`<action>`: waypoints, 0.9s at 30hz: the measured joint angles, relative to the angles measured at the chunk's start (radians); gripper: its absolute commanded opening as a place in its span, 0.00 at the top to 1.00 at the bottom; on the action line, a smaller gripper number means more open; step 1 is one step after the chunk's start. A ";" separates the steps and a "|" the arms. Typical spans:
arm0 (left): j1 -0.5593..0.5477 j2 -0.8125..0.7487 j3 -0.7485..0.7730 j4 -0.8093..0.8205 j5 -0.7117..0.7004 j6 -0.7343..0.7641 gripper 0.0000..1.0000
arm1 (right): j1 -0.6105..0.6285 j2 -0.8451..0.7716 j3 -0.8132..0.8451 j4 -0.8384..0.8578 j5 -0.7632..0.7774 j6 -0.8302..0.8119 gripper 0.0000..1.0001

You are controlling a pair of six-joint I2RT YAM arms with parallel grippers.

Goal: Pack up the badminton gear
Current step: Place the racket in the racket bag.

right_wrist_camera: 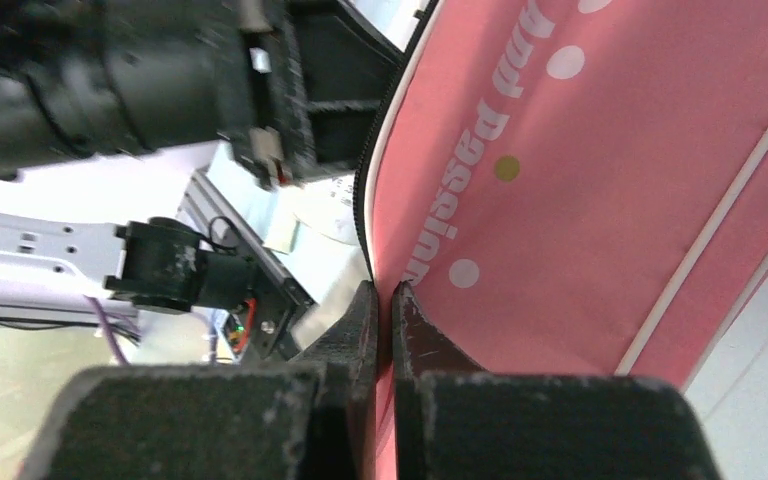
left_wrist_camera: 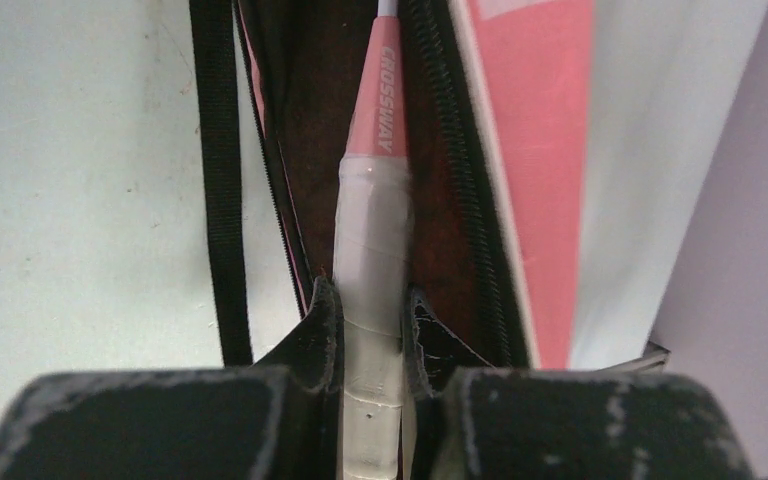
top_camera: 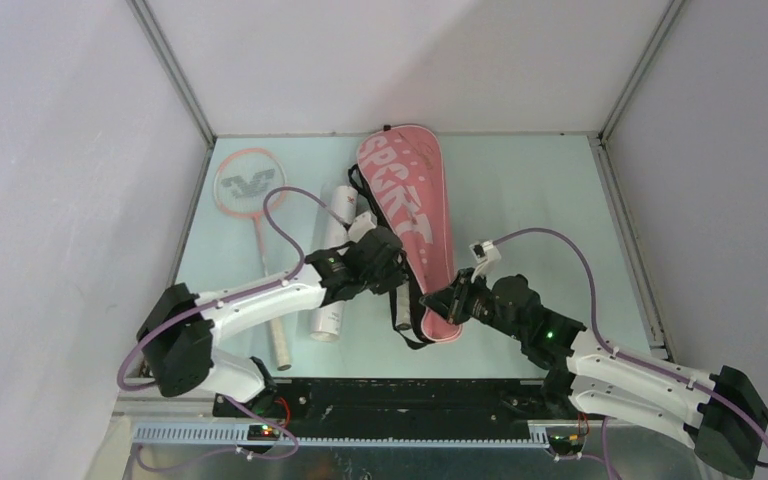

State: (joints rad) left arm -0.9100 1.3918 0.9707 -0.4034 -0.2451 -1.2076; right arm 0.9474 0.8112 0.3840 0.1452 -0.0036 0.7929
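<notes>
The pink "SPORT" racket bag (top_camera: 407, 205) lies lengthwise mid-table, its zip side open. My left gripper (left_wrist_camera: 372, 300) is shut on the white handle (left_wrist_camera: 370, 250) of a pink racket whose "CROSSWAY" shaft end (left_wrist_camera: 381, 95) runs into the bag's dark opening (left_wrist_camera: 315, 110). In the top view the left gripper (top_camera: 390, 262) sits at the bag's left edge. My right gripper (right_wrist_camera: 384, 293) is shut on the bag's (right_wrist_camera: 580, 190) edge near its narrow end, seen from above at the right gripper (top_camera: 440, 302). A second pink-framed racket (top_camera: 250, 187) lies at far left. A long white tube (top_camera: 331, 265) lies between it and the bag.
The bag's black strap (left_wrist_camera: 222, 180) trails over the table beside the opening and loops near the narrow end (top_camera: 407, 335). The table's raised rim (top_camera: 620, 215) and grey walls close in both sides. The left arm (right_wrist_camera: 110, 80) ends just left of the right gripper.
</notes>
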 measured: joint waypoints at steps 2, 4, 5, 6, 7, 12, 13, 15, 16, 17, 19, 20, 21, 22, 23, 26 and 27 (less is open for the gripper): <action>-0.013 0.033 0.006 0.002 -0.007 -0.007 1.00 | -0.006 -0.002 -0.003 0.026 -0.014 0.028 1.00; -0.033 0.069 0.012 0.011 -0.027 -0.029 1.00 | -0.012 -0.006 -0.004 0.039 -0.019 0.050 1.00; -0.047 0.084 0.012 0.020 -0.046 -0.045 1.00 | -0.014 -0.008 -0.004 0.043 -0.019 0.057 1.00; -0.058 0.095 0.013 0.026 -0.061 -0.064 1.00 | -0.016 -0.011 -0.005 0.044 -0.021 0.066 1.00; -0.069 0.107 0.019 0.025 -0.078 -0.089 1.00 | -0.018 -0.013 -0.009 0.043 -0.020 0.072 1.00; -0.082 0.145 0.072 -0.030 -0.110 -0.184 1.00 | -0.025 -0.033 -0.042 0.071 0.010 0.113 1.00; -0.084 0.145 0.079 -0.043 -0.111 -0.205 1.00 | -0.025 -0.039 -0.054 0.086 0.011 0.126 1.00; -0.086 0.145 0.085 -0.057 -0.111 -0.243 1.00 | -0.025 -0.057 -0.098 0.143 0.013 0.158 1.00; -0.087 0.144 0.085 -0.050 -0.109 -0.264 1.00 | -0.024 -0.064 -0.122 0.156 0.013 0.170 1.00; -0.089 0.143 0.085 -0.048 -0.109 -0.281 1.00 | -0.021 -0.068 -0.146 0.168 0.018 0.182 1.00; -0.090 0.144 0.085 -0.057 -0.108 -0.307 0.95 | -0.013 -0.074 -0.171 0.177 0.032 0.200 1.00; -0.090 0.146 0.085 -0.063 -0.106 -0.314 0.91 | -0.002 -0.077 -0.173 0.177 0.045 0.204 1.00; -0.091 0.150 0.093 -0.078 -0.103 -0.322 0.76 | 0.013 -0.081 -0.174 0.173 0.060 0.206 1.00; -0.091 0.163 0.114 -0.104 -0.099 -0.322 0.66 | 0.023 -0.085 -0.174 0.169 0.072 0.207 1.00; -0.092 0.176 0.134 -0.124 -0.098 -0.319 0.44 | 0.029 -0.091 -0.174 0.164 0.090 0.208 1.00; -0.081 0.237 0.203 -0.171 -0.150 -0.315 0.15 | 0.034 -0.124 -0.179 0.155 0.105 0.218 1.00; -0.066 0.257 0.219 -0.168 -0.169 -0.303 0.13 | 0.038 -0.141 -0.179 0.148 0.086 0.221 1.00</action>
State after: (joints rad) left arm -0.9760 1.6485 1.1893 -0.5713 -0.4141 -1.5105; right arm 0.9855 0.6701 0.2054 0.2935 0.0826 1.0138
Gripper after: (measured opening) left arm 0.754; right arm 0.029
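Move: The left gripper still grips the racket handle over the open racket bag, whose middle lies about 11 cm ahead, 3 cm to the right and 6 cm below. The tube lies some 16 cm to the left and 4 cm ahead; the strap's near loop hangs about 9 cm back, level sideways. From the right gripper, which pinches the pink cover's edge, the handle lies about 6 cm left and 1 cm ahead, the bag's middle about 15 cm ahead and 4 cm left. Lower the left gripper with the racket handle about 2.5 cm while carrying it some 3 cm right into the open bag, then turn it roughly 15 degrees counter-clockwise. At the end open the fingers wide to let go of the handle and slip forward about 2 cm along it. Keep the right gripper's pinch on the cover's edge, holding it aside, easing a centimetre or so back and right. ##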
